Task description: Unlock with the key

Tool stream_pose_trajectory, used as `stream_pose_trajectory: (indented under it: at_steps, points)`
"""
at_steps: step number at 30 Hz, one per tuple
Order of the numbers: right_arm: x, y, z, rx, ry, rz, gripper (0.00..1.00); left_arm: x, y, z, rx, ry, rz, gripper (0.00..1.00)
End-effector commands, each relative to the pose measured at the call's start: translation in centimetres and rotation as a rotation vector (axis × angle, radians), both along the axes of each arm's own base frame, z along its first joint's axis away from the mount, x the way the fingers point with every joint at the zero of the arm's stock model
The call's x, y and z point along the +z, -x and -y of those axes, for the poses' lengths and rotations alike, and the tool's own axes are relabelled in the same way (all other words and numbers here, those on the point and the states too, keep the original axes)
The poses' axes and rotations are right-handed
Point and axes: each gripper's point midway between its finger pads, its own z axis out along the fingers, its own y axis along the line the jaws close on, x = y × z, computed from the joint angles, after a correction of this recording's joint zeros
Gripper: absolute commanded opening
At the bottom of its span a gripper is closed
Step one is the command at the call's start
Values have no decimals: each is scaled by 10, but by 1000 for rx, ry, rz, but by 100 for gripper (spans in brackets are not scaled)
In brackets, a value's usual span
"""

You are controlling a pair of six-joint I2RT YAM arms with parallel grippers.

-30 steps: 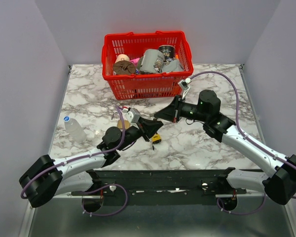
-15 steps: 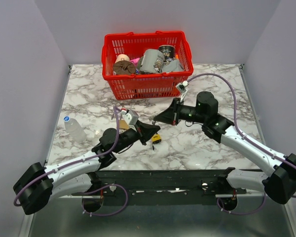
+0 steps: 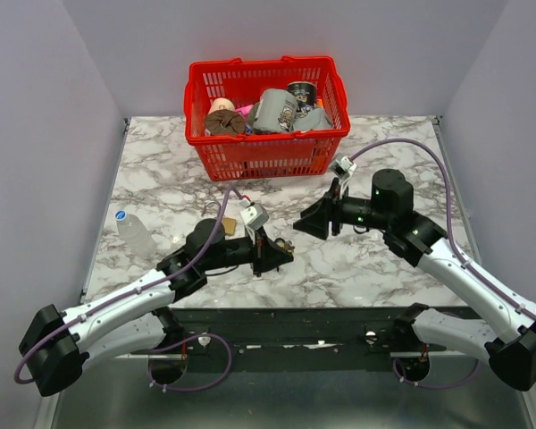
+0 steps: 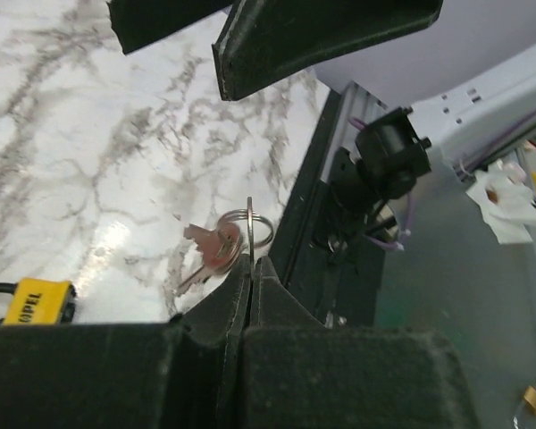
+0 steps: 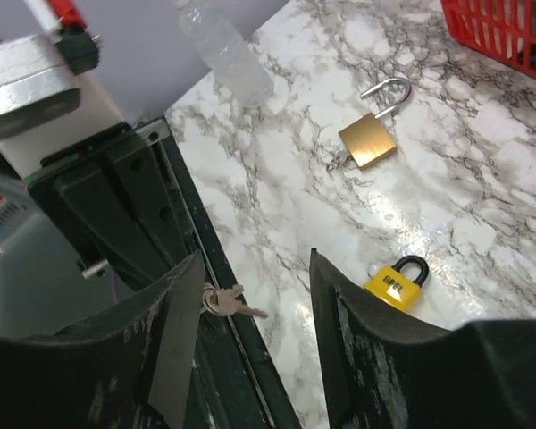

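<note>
The key [image 4: 210, 250] is a small grey metal key hanging with a second one from a wire ring [image 4: 250, 228]. My left gripper [image 4: 248, 265] is shut on that ring, well above the table. In the top view the left gripper [image 3: 275, 255] points right. The small yellow-and-black padlock [image 4: 36, 301] lies on the marble below it, shackle closed. My right gripper [image 5: 255, 259] is open and empty. It faces the key [image 5: 237, 308] from a short distance, with the yellow padlock [image 5: 397, 283] below its right finger. In the top view the right gripper [image 3: 311, 223] is further back than the left one.
A larger brass padlock [image 5: 373, 138] with its shackle open lies further left on the marble. A clear water bottle [image 3: 134, 234] lies near the left edge. A red basket [image 3: 205, 134] full of objects stands at the back. The black rail runs along the near edge.
The left gripper closed on the key ring and moved toward the near edge. The right gripper opened, let go of the key and drew back to the right.
</note>
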Motion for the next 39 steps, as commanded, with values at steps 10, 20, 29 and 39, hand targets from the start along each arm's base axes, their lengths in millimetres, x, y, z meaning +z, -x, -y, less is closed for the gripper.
stream_pose_trajectory:
  at_steps: [10,20,29,39]
  points:
    - [-20,81,-6,485,25,-43,47,-13,51,6,-341,-133,-147,0]
    - [-45,96,-4,529,67,-133,43,-17,53,9,-379,-145,-153,0]
    - [-53,96,-7,543,80,-153,31,-11,55,9,-390,-131,-134,0]
    - [-49,96,-8,547,53,-124,1,-4,44,8,-323,-128,-87,0]
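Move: Between the shut left fingertips hangs the key ring, its keys about 2 cm ahead of that hand and 1 cm to its right. From the open right hand, the keys are roughly 4 cm back, 2 cm left and 2 cm lower. On the table, the yellow padlock lies some 8 cm ahead of the left hand, 2 cm left and 18 cm below; the brass padlock is about 14 cm ahead of the left hand, 16 cm left, equally low. Drawing back about 9 cm and sinking some 5 cm, the right hand swings 30 degrees counter-clockwise, comes in on the keys and closes its fingers on the ring end of them, right at the left fingertips. The left keeps its pinch on the ring, backing off about 5 cm and dropping 3 cm while turning 20 degrees clockwise to face the right. ##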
